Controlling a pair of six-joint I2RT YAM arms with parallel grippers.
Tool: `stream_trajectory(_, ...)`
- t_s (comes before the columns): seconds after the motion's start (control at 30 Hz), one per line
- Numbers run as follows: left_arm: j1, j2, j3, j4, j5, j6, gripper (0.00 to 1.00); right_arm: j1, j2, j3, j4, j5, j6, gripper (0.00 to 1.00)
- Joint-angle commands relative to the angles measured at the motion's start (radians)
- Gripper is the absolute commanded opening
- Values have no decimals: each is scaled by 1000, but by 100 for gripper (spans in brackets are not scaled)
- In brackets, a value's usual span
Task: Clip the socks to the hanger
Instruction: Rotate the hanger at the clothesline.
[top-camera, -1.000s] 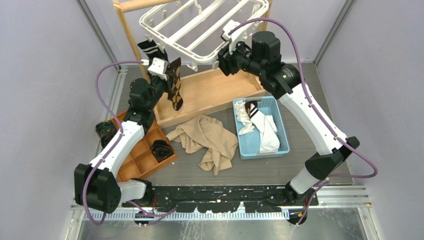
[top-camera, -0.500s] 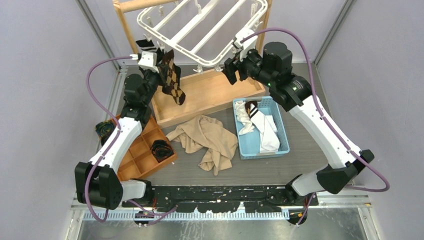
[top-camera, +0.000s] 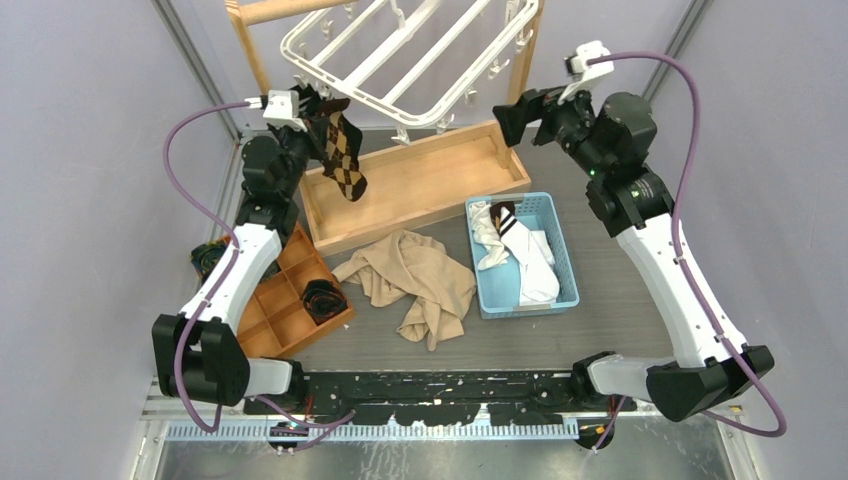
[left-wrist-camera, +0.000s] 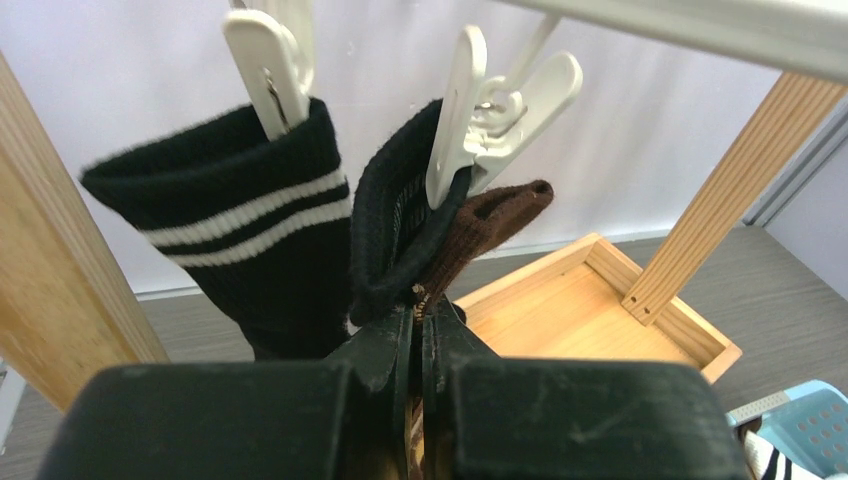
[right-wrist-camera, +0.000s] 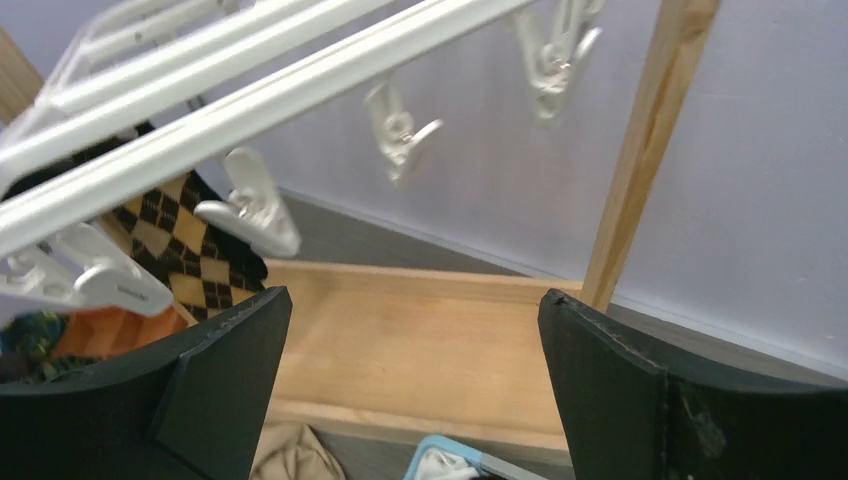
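The white hanger (top-camera: 410, 60) hangs from the wooden stand at the back. My left gripper (top-camera: 318, 115) is just under its left corner, shut on a brown argyle sock (top-camera: 345, 162) that dangles below. In the left wrist view the jaws (left-wrist-camera: 420, 318) pinch this sock, and its dark cuff (left-wrist-camera: 395, 220) sits against a white clip (left-wrist-camera: 465, 120). Beside it a black sock with white stripes (left-wrist-camera: 250, 240) hangs from another clip (left-wrist-camera: 265, 65). My right gripper (top-camera: 503, 120) stands wide open and empty, right of the hanger, with its fingers (right-wrist-camera: 225, 385) below free clips (right-wrist-camera: 400, 130).
The stand's wooden tray (top-camera: 420, 190) lies under the hanger, and its post (right-wrist-camera: 640, 150) is close to my right gripper. A blue basket (top-camera: 562, 262) holds white socks with black bands (top-camera: 520, 250). A beige cloth (top-camera: 415, 285) lies mid-table. An orange divided box (top-camera: 270, 320) holds rolled socks (top-camera: 322, 298).
My right gripper has opened wide and pulled back to the right, away from the hanger. My left gripper has lifted the argyle sock up to the hanger's left corner.
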Motion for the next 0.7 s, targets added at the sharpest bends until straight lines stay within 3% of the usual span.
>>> stream_trajectory(0.0, 12, 12, 58, 64, -14, -20, 0, -72, -19, -26, 299, -17, 344, 100)
stream_trajectory(0.2, 14, 19, 61, 73, -8, -35, 0, -118, 77, 76, 355, 204, 710, 100)
stream_trajectory(0.4, 14, 18, 53, 77, -5, -44, 0, -177, 199, 189, 333, 255, 1035, 98)
stream_trajectory(0.67, 14, 12, 34, 87, 4, -60, 0, -206, 327, 331, 277, 243, 1143, 97)
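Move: Some 16 cm ahead of the open right hand, 2 cm to its right and 7 cm higher, is the hanger's far right corner. The hanger's near right corner sits level with that hand, 11 cm to its left and 4 cm higher; the wooden post stands about 18 cm ahead and 4 cm to its right. From the left hand, the far right corner is roughly 33 cm right, 9 cm ahead and 14 cm up. Swinging clear of the hanger's near right corner, the empty right hand first climbs while going forward and right, then drives mostly forward towards the far right corner, about 11 cm forward and 7 cm each right and up in all. Its wrist rolls some 60 degrees, left side rising, fingers staying wide open and touching nothing; the left hand keeps its pinch on the brown checked sock. ##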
